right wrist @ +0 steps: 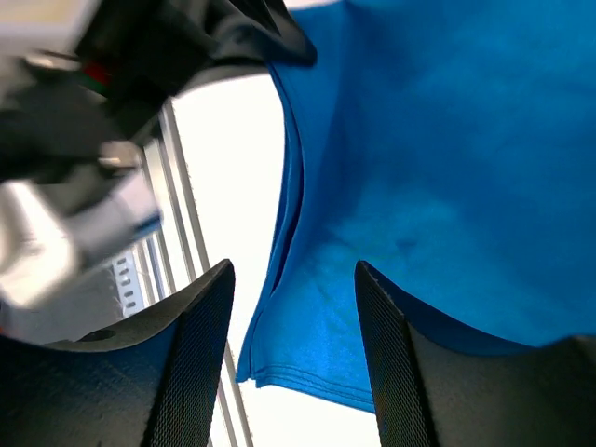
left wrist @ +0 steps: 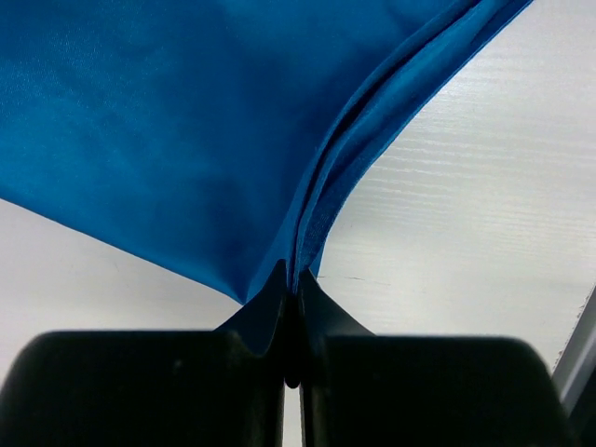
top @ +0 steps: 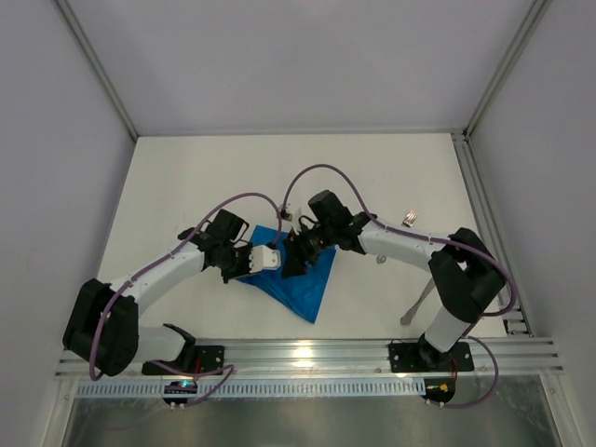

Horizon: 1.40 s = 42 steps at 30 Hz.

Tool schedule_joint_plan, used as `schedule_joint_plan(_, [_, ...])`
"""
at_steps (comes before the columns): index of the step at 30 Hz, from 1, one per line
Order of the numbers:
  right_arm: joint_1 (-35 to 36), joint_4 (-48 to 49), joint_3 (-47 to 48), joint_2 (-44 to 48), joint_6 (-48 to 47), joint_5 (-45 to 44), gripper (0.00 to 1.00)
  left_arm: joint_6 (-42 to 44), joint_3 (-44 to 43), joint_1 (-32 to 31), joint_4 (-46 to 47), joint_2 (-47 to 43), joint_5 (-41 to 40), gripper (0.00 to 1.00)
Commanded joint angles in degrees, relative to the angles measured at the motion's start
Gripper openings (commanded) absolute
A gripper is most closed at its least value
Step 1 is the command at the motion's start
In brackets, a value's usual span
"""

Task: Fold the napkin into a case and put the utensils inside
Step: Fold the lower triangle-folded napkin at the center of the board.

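The bright blue napkin [top: 303, 284] lies folded on the white table between the two arms, one point toward the near rail. My left gripper [top: 267, 264] is at its left edge; in the left wrist view the left gripper [left wrist: 292, 284] is shut on a folded corner of the napkin [left wrist: 186, 130]. My right gripper [top: 292, 260] hovers over the napkin's upper part, and in the right wrist view the right gripper [right wrist: 293, 279] is open above the napkin [right wrist: 438, 168] with nothing gripped. A fork [top: 409, 220] shows by the right forearm. A second utensil [top: 416, 305] lies by the right base.
Grey enclosure walls ring the white table [top: 186, 186]. An aluminium rail [top: 307, 354] runs along the near edge, with the arm bases on it. The left arm's wrist [right wrist: 74, 186] fills the upper left of the right wrist view.
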<state>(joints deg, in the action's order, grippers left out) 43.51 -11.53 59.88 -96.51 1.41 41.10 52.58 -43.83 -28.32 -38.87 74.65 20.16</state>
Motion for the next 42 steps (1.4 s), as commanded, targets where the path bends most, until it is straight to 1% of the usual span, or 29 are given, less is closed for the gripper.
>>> schedule_joint_plan(1, [-1.05, 2.72, 1.74, 1.85, 1.48, 1.35, 0.59, -3.44, -3.27, 0.98, -1.82, 0.93, 2.25, 0.0])
schedule_joint_plan(2, [-1.49, 7.35, 1.39, 0.89, 2.97, 0.31, 0.56, -3.88, -3.71, 1.24, -2.08, 1.11, 2.34, 0.0])
schedule_joint_plan(3, [-2.02, 9.31, 1.38, -0.16, 4.55, -1.27, 0.5, -5.02, -4.67, 1.42, -2.26, 1.54, 2.95, 0.0])
schedule_joint_plan(5, [-2.11, 11.7, 2.95, -3.14, 8.16, -6.02, 0.33, -5.82, -5.56, 2.21, -2.87, 1.9, 3.39, 0.0])
schedule_joint_plan(6, [-2.11, 13.01, 5.14, -6.81, 9.3, -7.34, 0.22, -6.34, -5.73, 2.39, -2.96, 2.25, 3.48, 0.0])
schedule_joint_plan(7, [-2.2, 13.72, 6.12, -8.68, 11.66, -9.18, 0.18, -7.04, -6.26, 2.39, -3.14, 2.95, 3.74, 0.0])
schedule_joint_plan(9, [-2.2, 14.34, 8.05, -12.98, 13.78, -9.81, 0.12, -7.66, -6.7, 2.47, -3.84, 3.74, 4.01, 0.0])
schedule_joint_plan(10, [-2.2, 15.04, 8.15, -13.87, 14.67, -10.07, 0.1, -8.19, -6.79, 2.56, -3.93, 4.36, 4.35, 0.0])
schedule_joint_plan(15, [-2.11, 17.86, 4.2, -15.55, 18.01, -12.62, 0.06, -9.59, -8.89, 3.7, -4.28, 6.73, 6.11, 0.0])
schedule_joint_plan(20, [-2.11, 17.33, 3.84, -18.27, 18.45, -11.22, 0.05, -12.84, -16.09, 5.28, -6.91, 14.45, 8.92, 0.0])
schedule_joint_plan(25, [-2.2, 16.37, 3.67, -19.51, 17.58, -9.9, 0.04, -13.99, -17.51, 6.78, -6.04, 17.54, 9.63, 0.0])
schedule_joint_plan(29, [-2.28, 16.54, 3.05, -19.51, 16.61, -8.5, 0.04, -15.75, -20.76, 8.1, -7.18, 20.88, 10.86, 0.0])
schedule_joint_plan(33, [-2.29, 15.4, 3.58, -19.33, 14.94, -7.62, 0.04, -16.28, -22.78, 9.94, -7.71, 23.43, 9.46, 0.0])
schedule_joint_plan(38, [-2.46, 12.85, 4.63, -19.6, 11.17, -7.0, 0.04, -13.48, -26.64, 10.3, -10.95, 26.07, 4.98, 0.0])
schedule_joint_plan(42, [-2.37, 12.15, 4.72, -18.98, 8.88, -6.3, 0.04, -10.92, -28.41, 10.3, -13.16, 27.39, 4.09, 0.0])
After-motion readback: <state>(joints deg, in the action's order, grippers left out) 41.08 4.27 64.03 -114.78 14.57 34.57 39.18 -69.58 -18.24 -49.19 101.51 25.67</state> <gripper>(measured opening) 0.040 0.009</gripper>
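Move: My left hand already pinches the blue napkin's left corner. From there the napkin's far corner is about 14 cm ahead and 3 cm right, its near corner some 11 cm back and 19 cm right, both roughly 3 cm lower. My right hand hovers half open over the napkin. Its pressing spot on the cloth lies about 7 cm ahead, 3 cm left and 9 cm down; the near corner is 10 cm back and 3 cm right, equally low. I hop my right hand forward about 7 cm and a little left, closing its fingers on the way, then drop it 8 cm so the shut fingertips press down on the napkin and stay there. Meanwhile my left hand keeps its pinch and pulls the corner some 8 cm forward towards the far corner, staying low and turning about 20 degrees counter-clockwise as its fingertips tilt back towards my base. ##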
